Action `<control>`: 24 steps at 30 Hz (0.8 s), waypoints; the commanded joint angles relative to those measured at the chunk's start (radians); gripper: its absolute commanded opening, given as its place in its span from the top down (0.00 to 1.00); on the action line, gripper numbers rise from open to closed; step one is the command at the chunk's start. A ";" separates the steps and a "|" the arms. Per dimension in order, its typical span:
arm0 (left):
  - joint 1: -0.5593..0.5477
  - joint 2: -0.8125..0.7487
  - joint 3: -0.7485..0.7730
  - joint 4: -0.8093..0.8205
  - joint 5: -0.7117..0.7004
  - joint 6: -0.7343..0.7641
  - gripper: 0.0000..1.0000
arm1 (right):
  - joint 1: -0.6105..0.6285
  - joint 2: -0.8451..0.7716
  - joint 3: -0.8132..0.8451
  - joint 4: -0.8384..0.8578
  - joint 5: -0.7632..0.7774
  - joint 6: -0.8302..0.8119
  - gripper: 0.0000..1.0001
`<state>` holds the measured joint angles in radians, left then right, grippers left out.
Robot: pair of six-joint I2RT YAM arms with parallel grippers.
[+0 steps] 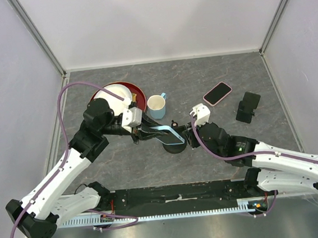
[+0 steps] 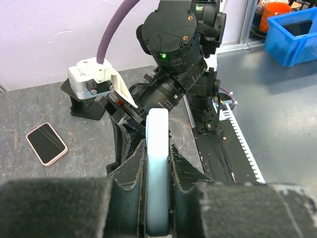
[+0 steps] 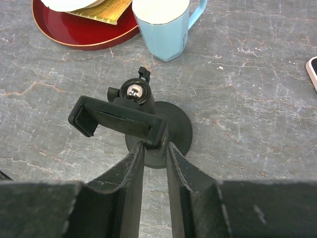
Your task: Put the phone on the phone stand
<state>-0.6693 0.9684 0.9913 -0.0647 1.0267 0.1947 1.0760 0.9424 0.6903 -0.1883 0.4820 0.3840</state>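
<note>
My left gripper is shut on a light-blue phone, held edge-on between the fingers. From above, that phone slants over the black phone stand, which has a round base. The stand's clamp bar sits on a ball joint above the base. My right gripper is part open at the clamp's right end, not yet gripping it. Seen from above, the right gripper is just right of the stand.
A pink phone lies flat at the back right, with a second black stand beside it. A light-blue mug and a red plate holding a white bowl stand behind the left gripper.
</note>
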 commanded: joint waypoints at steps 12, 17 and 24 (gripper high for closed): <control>-0.004 0.030 0.018 0.103 0.049 -0.035 0.98 | 0.002 -0.017 -0.051 0.141 -0.011 -0.109 0.93; -0.004 0.049 0.003 0.140 0.073 -0.038 0.98 | 0.001 -0.030 -0.063 0.158 -0.100 -0.183 1.00; -0.004 0.180 0.039 0.167 0.133 0.035 0.98 | -0.068 -0.045 -0.057 0.133 -0.270 -0.240 1.00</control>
<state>-0.6701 1.0878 0.9859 0.0208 1.0946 0.1791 1.0473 0.9215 0.6296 -0.0834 0.3771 0.1822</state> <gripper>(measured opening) 0.180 0.021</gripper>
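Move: From the left hand, which already holds the phone, the clamp of the phone stand is about 9 cm ahead, 5 cm to the right and 16 cm below, with the mug some 25 cm ahead, 4 cm left and 30 cm down. From the right hand, the clamp's middle is about 2 cm ahead, 3 cm left and at its height. From that hand the mug is about 17 cm ahead and 11 cm left, the red tray 28 cm ahead and 30 cm left, both on the table. The left hand keeps its pinch on the phone and brings it about 3 cm down, to the right and a little forward towards the stand, slowly at first and then faster, turning a few degrees clockwise. Meanwhile the right hand stays at the near right end of the clamp, closes its part-open fingers almost fully there and turns some 10 degrees, chiefly counter-clockwise with the tips rising slightly, as if to steady and swivel the clamp. ##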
